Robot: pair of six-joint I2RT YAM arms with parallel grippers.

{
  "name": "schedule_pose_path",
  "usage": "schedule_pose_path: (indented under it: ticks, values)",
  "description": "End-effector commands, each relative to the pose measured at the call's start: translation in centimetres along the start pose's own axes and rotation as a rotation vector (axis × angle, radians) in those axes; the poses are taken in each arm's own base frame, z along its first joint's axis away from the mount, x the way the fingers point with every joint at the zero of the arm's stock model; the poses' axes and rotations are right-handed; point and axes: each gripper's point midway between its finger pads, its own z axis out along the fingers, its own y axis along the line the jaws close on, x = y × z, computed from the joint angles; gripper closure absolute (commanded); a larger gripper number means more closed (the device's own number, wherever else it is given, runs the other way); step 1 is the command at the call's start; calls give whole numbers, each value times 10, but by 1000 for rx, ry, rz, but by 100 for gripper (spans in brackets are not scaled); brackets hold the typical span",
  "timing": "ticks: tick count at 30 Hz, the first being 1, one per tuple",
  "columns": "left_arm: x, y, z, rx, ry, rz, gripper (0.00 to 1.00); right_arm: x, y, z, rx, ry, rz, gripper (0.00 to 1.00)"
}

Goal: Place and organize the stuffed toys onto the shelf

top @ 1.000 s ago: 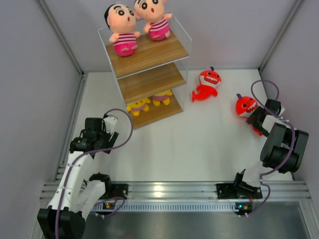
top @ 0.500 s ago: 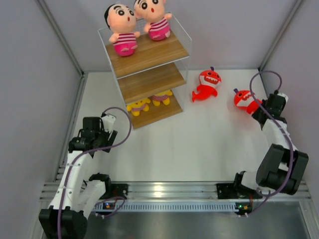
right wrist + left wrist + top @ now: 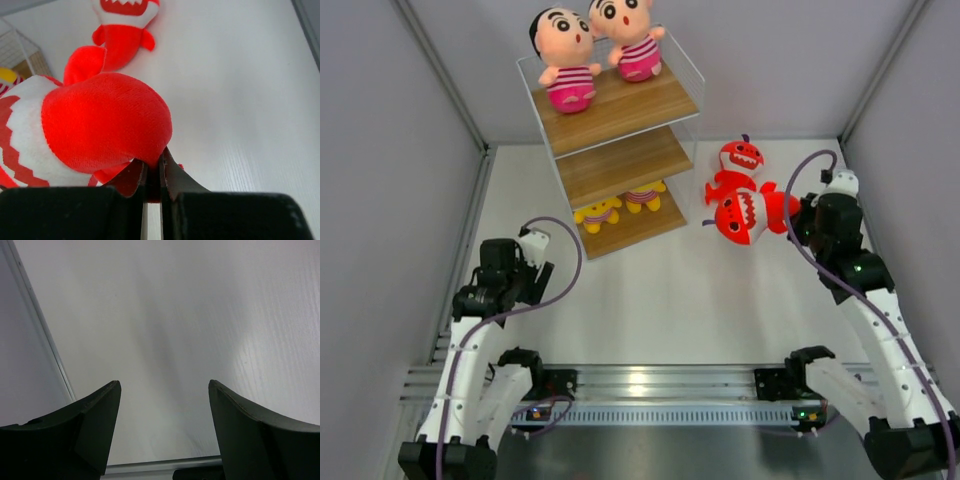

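My right gripper (image 3: 798,215) is shut on a red shark (image 3: 745,216) and holds it above the table, right of the shelf (image 3: 620,160). In the right wrist view the gripper (image 3: 152,167) pinches the held shark (image 3: 100,125). A second red shark (image 3: 738,165) lies on the table behind it and shows in the wrist view (image 3: 122,35). Two boy dolls (image 3: 565,60) (image 3: 632,38) sit on the top board. Two yellow dolls (image 3: 597,211) (image 3: 645,196) sit on the bottom board. The middle board is bare. My left gripper (image 3: 542,262) is open and empty; its open fingers (image 3: 95,420) hang over bare table.
Grey walls close the table on the left, back and right. A metal rail (image 3: 660,380) runs along the near edge between the arm bases. A wall edge strip (image 3: 45,340) shows in the left wrist view.
My right gripper has carried the red shark from the far right towards the left and lifted it, now beside the second shark. My left arm drew slightly back towards its base.
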Motion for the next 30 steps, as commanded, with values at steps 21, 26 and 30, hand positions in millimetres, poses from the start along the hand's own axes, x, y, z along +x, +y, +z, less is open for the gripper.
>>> schedule_pose_path:
  ticks: [21, 26, 30]
  values:
    - [-18, 7, -14, -35, -106, -25, 23, -66, 214, -59, -432, -108, 127, 100]
    - [-17, 4, -13, -18, -106, -19, 23, -82, 241, -45, -462, -172, 264, 100]
    - [-18, 4, -13, -17, -112, -17, 23, -81, 261, -32, -471, -169, 384, 100]
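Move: The right hand already holds a red shark by its tail end, head out to the left. The middle shelf board lies about 31 cm to its left, some 14 cm ahead and 4 cm lower. Two yellow toys sit on the bottom board, roughly 14 cm ahead and 30 cm left, and 9 cm ahead and 41 cm left; the other red shark lies 20 cm ahead, 10 cm left. From the left hand the middle board is about 23 cm ahead, 19 cm right. Carry the held red shark with the right gripper some 21 cm left towards the middle shelf board, rising about 9 cm. Draw back about 5 cm at first, swinging the hand some 20 degrees counter-clockwise, then push forward about 9 cm; late on, roll its left side up. Keep the fingers shut on the toy. ##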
